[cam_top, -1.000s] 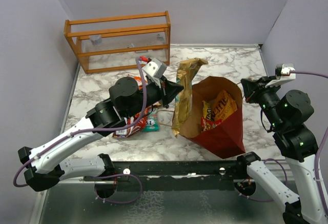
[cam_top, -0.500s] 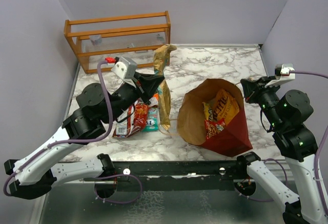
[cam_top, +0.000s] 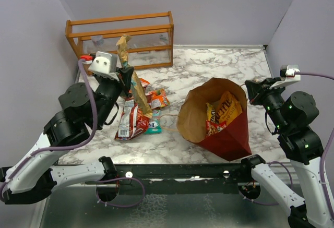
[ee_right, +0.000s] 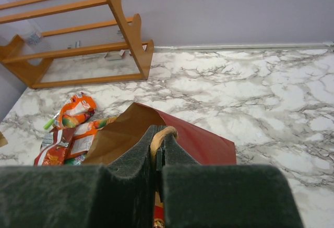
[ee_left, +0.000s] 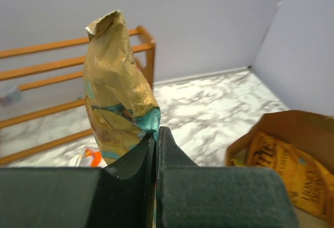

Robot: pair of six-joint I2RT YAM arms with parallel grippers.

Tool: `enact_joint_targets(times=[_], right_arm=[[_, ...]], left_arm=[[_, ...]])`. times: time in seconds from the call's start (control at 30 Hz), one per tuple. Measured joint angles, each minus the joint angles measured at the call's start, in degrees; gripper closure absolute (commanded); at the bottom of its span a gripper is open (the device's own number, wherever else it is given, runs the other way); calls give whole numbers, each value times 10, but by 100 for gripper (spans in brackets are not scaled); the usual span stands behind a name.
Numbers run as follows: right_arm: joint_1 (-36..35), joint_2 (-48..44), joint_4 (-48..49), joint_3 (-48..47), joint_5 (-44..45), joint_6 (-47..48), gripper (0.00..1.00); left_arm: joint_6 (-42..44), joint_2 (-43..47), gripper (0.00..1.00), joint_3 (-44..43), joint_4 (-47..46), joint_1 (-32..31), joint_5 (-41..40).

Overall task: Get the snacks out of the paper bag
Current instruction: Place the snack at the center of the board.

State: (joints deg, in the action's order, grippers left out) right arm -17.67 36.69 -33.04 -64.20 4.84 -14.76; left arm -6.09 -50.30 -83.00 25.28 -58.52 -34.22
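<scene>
The paper bag (cam_top: 229, 134) lies on its side right of centre, dark red outside, with its brown mouth open toward the left. Yellow and red snacks (cam_top: 222, 114) show inside it. My right gripper (cam_top: 250, 89) is shut on the bag's cord handle (ee_right: 166, 132) at the rim. My left gripper (cam_top: 127, 76) is raised over the table's left side and shut on a long gold and teal snack packet (cam_top: 134, 84), which stands above the jaws in the left wrist view (ee_left: 116, 100). Several orange and red packets (cam_top: 138, 116) lie loose on the marble below it.
An orange wooden rack (cam_top: 122, 40) stands along the back wall at the left. Grey walls close in on both sides. The bag's mouth (ee_left: 274, 126) shows at the right of the left wrist view. A thin green pen (ee_right: 49, 124) lies by the loose packets.
My left arm has swung left and back from the bag's mouth, carrying the gold packet over the loose packets. The bag has shifted slightly. The right arm has stayed put.
</scene>
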Motion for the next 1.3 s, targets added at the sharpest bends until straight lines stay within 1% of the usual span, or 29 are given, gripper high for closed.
enact_joint_targets(times=[0.1, 0.23, 0.47, 0.6, 0.67, 0.8, 0.87, 1.0, 1.13, 1.3], right_arm=[[0, 0, 0, 0, 0, 0, 98], [0, 0, 0, 0, 0, 0, 98], [0, -3, 0, 0, 0, 0, 98], [0, -4, -1, 0, 0, 0, 98], [0, -4, -1, 0, 0, 0, 98], [0, -5, -2, 0, 0, 0, 98], [0, -7, -2, 0, 0, 0, 98], [0, -7, -2, 0, 0, 0, 98], [0, -7, -2, 0, 0, 0, 98], [0, -7, -2, 0, 0, 0, 98]], left_arm=[[0, -14, 100, 2, 35, 0, -45], [-8, -41, 100, 29, 66, 0, -90], [-37, -80, 100, 102, 96, 4, -127], [-55, -97, 100, 119, 101, 35, -125], [-62, -101, 100, 124, 102, 67, -117], [-72, -101, 100, 133, 104, 151, -87], [-73, -99, 100, 134, 107, 176, -78], [-72, -85, 100, 132, 112, 187, -54], [-68, -69, 100, 104, 124, 188, -33], [-53, -51, 100, 71, 125, 188, -39]])
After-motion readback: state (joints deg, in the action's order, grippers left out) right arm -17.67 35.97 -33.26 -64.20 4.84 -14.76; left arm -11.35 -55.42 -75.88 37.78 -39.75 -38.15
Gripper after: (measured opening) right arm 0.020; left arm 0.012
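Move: Held pinched in the left fingers, the gold-backed snack is meant for the snack pile, whose middle lies about 6 cm ahead, 2 cm to the left and some 43 cm below that hand. In the pile the orange packet is roughly 10 cm ahead and 8 cm right of the hand; the paper bag stands 30 cm right and 2 cm ahead, the wooden shelf 31 cm ahead and 10 cm left. From the right hand the pile is about 43 cm left, 4 cm ahead, 32 cm below. Still pinching the gold-backed snack, the left hand sinks about 18 cm over the pile while edging forward, then swings some 6 cm left and climbs back about 6 cm, fingers kept shut. Meanwhile the wrist turns counter-clockwise some 25 degrees, tips downward and rolls left side up. The right hand stays put, keeping its hold on the paper bag's handle. ##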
